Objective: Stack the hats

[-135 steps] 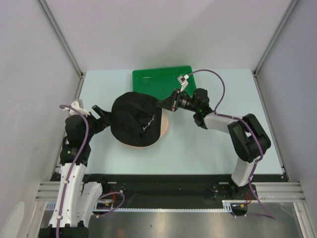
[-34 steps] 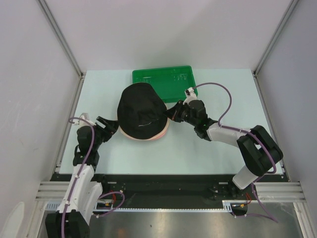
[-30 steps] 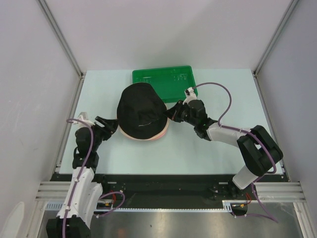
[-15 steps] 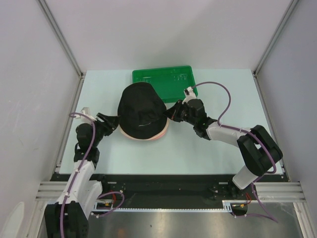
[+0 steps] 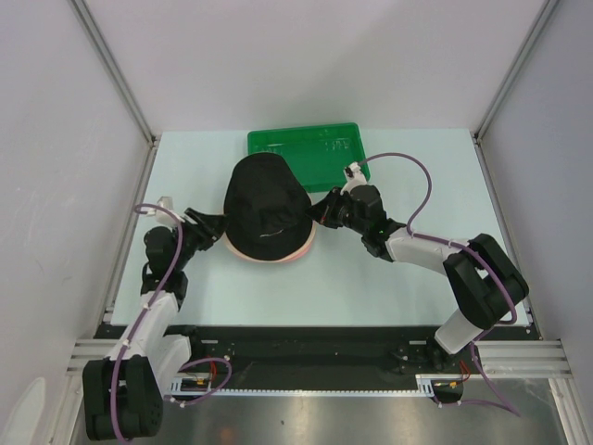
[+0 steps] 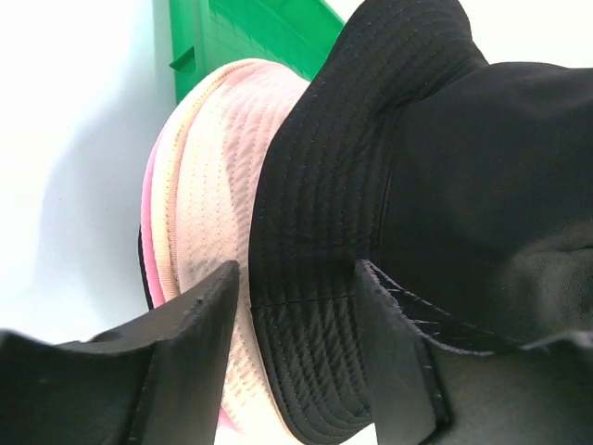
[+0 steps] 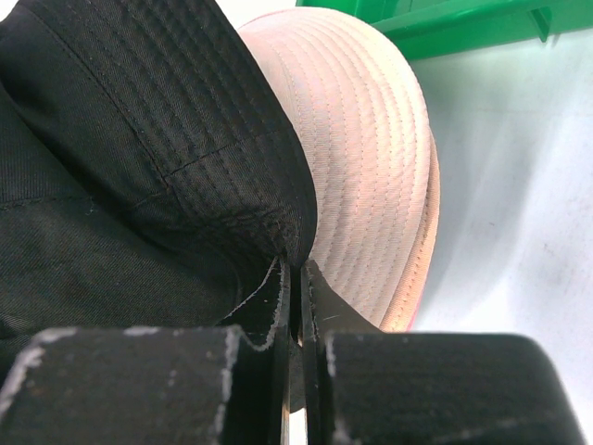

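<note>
A black hat [image 5: 267, 206] lies on top of a beige hat [image 5: 298, 248] and a pink hat, whose edge shows under the beige one in the left wrist view [image 6: 151, 222]. My right gripper [image 5: 324, 211] is shut on the black hat's right brim [image 7: 139, 139], just above the beige hat [image 7: 361, 158]; the jaws [image 7: 295, 278] pinch the fabric edge. My left gripper [image 5: 211, 225] is open at the stack's left side. In the left wrist view its fingers [image 6: 185, 352] stand either side of the black hat's brim [image 6: 315, 306], with the beige hat [image 6: 208, 185] beside it.
A green plastic tray [image 5: 306, 146] stands right behind the hats, touching or nearly touching the stack; it also shows in the left wrist view [image 6: 241, 37] and the right wrist view [image 7: 463, 19]. The pale table [image 5: 417, 185] is bounded by grey walls on three sides.
My left arm has moved right, bringing its open gripper onto the left brim of the black hat. The right gripper stays shut on the right brim.
</note>
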Motion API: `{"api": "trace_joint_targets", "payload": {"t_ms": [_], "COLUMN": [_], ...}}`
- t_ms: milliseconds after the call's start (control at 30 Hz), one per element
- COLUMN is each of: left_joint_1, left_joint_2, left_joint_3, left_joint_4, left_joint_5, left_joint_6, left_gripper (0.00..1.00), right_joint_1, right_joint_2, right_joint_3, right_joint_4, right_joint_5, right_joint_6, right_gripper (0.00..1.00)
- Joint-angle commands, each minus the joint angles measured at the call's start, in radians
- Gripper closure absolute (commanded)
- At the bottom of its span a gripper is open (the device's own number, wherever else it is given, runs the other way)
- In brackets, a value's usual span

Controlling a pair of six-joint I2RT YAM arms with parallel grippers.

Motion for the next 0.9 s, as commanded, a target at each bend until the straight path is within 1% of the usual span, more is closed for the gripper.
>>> {"api": "trace_joint_targets", "payload": {"t_ms": [0,33,100,133,200,233,300,367,500,600,700,733,800,867], "left_joint_1": [0.004,0.002,0.004,0.004,0.004,0.004,0.004,0.004,0.005,0.005,0.005,0.007,0.005,0.007], "left_joint_2": [0.015,0.017,0.021,0.021,0.021,0.023,0.021,0.02,-0.003,-0.035,-0.052,-0.054,-0.065,-0.103], "left_joint_3": [-0.012,-0.017,-0.029,-0.029,-0.028,-0.025,-0.022,-0.02,-0.009,0.0,0.04,0.067,0.093,0.097], "left_joint_4": [0.06,0.072,0.095,0.097,0.098,0.095,0.09,0.089,0.069,0.025,-0.083,-0.15,-0.202,-0.215], "left_joint_5": [0.04,0.04,0.039,0.035,0.029,0.023,0.013,0.008,-0.032,-0.099,-0.182,-0.216,-0.225,-0.21], "left_joint_6": [-0.008,-0.018,-0.026,-0.029,-0.031,-0.032,-0.034,-0.037,-0.043,-0.043,0.006,0.023,0.063,0.074], "left_gripper": [0.48,0.56,0.66,0.74,0.8,0.86,0.9,0.98,1.0,1.0,1.0,1.0,1.0,1.0], "right_joint_1": [0.015,0.015,0.015,0.018,0.019,0.019,0.019,0.022,0.03,0.047,0.07,0.074,0.076,0.07], "right_joint_2": [0.027,0.03,0.033,0.033,0.032,0.03,0.027,0.021,-0.008,-0.039,-0.071,-0.079,-0.088,-0.083], "right_joint_3": [0.007,0.008,0.008,0.008,0.011,0.013,0.014,0.017,0.014,0.024,0.037,0.043,0.057,0.103], "right_joint_4": [-0.103,-0.102,-0.103,-0.103,-0.105,-0.108,-0.114,-0.125,-0.149,-0.19,-0.235,-0.244,-0.261,-0.304], "right_joint_5": [0.02,0.02,0.019,0.019,0.023,0.023,0.028,0.039,0.054,0.091,0.132,0.146,0.143,0.154], "right_joint_6": [-0.034,-0.033,-0.033,-0.033,-0.034,-0.034,-0.039,-0.043,-0.051,-0.074,-0.1,-0.112,-0.121,-0.161], "right_gripper": [1.0,1.0,1.0,1.0,1.0,1.0,1.0,1.0,1.0,1.0,1.0,1.0,1.0,1.0]}}
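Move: The black hat's left brim already stands between the left hand's open fingers. Its middle lies some 10 cm to that hand's right, about 3 cm farther out and roughly level. The stacked hats sit under it, about 10 cm right, 2 cm ahead and 6 cm lower; the green bin is about 18 cm ahead, 20 cm right. The right hand still grips the other brim edge, the hat's middle about 11 cm left and 2 cm ahead. The black hat's left brim edge is pinched as the left fingers shut from over half open while sinking about 1 cm; the left hand then draws leftwards about 2.5 cm, away from the right hand, turning some 10 degrees. Late on, the right hand, keeping its grip, eases back about 1.5 cm. ##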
